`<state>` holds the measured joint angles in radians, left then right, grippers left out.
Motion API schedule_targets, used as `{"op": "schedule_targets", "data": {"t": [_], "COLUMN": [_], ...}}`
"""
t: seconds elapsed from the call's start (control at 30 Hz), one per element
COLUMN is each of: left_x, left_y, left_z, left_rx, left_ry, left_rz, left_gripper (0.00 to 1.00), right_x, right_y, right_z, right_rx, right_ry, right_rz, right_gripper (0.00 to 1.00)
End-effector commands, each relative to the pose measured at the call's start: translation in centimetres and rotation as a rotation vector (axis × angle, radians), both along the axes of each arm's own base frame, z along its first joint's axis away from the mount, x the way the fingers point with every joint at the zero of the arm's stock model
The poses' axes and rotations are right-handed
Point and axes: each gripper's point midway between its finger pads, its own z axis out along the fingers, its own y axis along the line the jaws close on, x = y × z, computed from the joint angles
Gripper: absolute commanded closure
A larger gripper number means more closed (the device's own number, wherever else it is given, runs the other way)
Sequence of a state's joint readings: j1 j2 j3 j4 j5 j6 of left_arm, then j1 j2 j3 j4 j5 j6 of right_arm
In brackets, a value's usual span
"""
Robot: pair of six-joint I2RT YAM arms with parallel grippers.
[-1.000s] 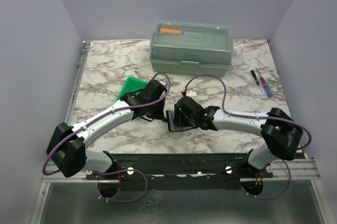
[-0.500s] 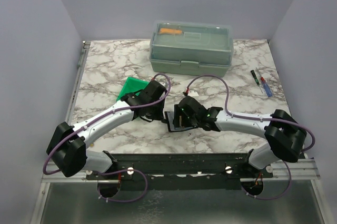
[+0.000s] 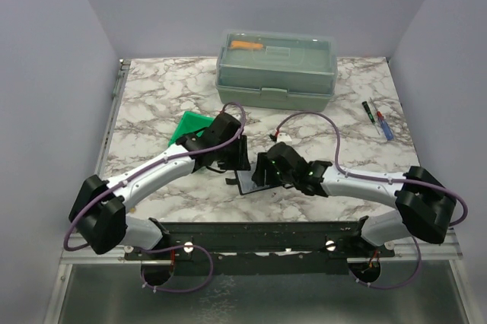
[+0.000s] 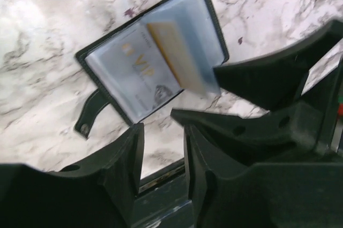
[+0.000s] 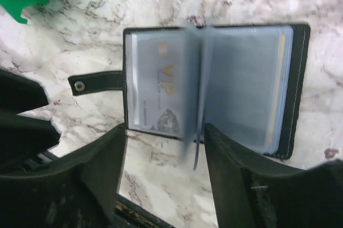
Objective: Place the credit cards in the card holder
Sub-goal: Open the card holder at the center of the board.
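The card holder (image 5: 257,51) lies open on the marble, its strap and stud (image 5: 80,85) out to the left. A silver VIP credit card (image 5: 161,91) sits in its left pocket. A yellowish credit card (image 4: 177,57) shows in a see-through leaf, whose loose pages (image 5: 195,105) stand up at the spine. My right gripper (image 5: 166,142) is open just at the holder's near edge, and a leaf hangs loose between its fingers. My left gripper (image 4: 163,142) is open and empty, a little off the holder (image 4: 155,62). In the top view both grippers (image 3: 232,153) (image 3: 262,172) meet over the holder (image 3: 247,183).
A small green bin (image 3: 190,128) lies just behind my left gripper. The big grey-green lidded toolbox (image 3: 275,73) stands at the back. Two pens (image 3: 378,120) lie at the right. The black rail (image 3: 259,236) runs along the near edge.
My left gripper has gone from shut to open and shifted slightly right. My right gripper has stayed nearly in place, its elbow swinging right.
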<state>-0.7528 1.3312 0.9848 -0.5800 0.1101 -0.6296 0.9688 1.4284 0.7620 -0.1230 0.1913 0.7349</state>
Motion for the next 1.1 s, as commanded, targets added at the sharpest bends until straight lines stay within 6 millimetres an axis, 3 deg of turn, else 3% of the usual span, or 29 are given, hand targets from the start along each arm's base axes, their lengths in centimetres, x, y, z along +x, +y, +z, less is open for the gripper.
{"op": "schedule_targets", "data": {"t": [0.0,0.3,0.8,1.07], "left_x": [0.7,0.9,1.3,3.0], "left_y": [-3.2,-3.6,-2.5,-2.8], "left_z": [-1.6,-3.0,-1.4,-2.8], "left_rx": [-0.101,-0.106,-0.126,-0.075], "left_ry": [0.080,0.105,0.039,0.041], "left_rz": [-0.005,0.019,0.043,0.073], "left_gripper": [0.61,0.59,0.32,0.30], "right_x": [-0.8,-0.9,-0.4,-0.6], "right_y": [-0.6,-0.9,0.7,0.6], "right_z": [-0.2,0.6,1.2,0.7], "right_rx": [0.073,0.131,0.142,0.133], "right_ry": [-0.017,-0.062,-0.084,-0.071], "right_rz": [-0.002,0.005,0.061,0.064], "right_gripper": [0.44,0.64,0.62,0.63]}}
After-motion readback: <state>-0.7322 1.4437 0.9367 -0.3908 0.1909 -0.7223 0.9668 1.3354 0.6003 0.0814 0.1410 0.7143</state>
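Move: The raised clear leaves of the opened card holder stand about 5 cm to the left hand's right, 3 cm ahead and some 7 cm below it. From the left hand, the strap lies roughly 3 cm left, 1 cm ahead and 10 cm down, and the green box about 16 cm left, 19 cm ahead. For the right hand the leaves are about 3 cm ahead, 1 cm left and 2 cm lower. Around the near corners of the leaves the right fingers close to about half their gap, while that hand dips some 2 cm back and right, then comes up and left again, tilting slightly. The left hand drops about 4 cm and moves 3 cm right towards the leaves over the holder's left half, rises 2 cm, spreads its fingers wide and starts down again. ##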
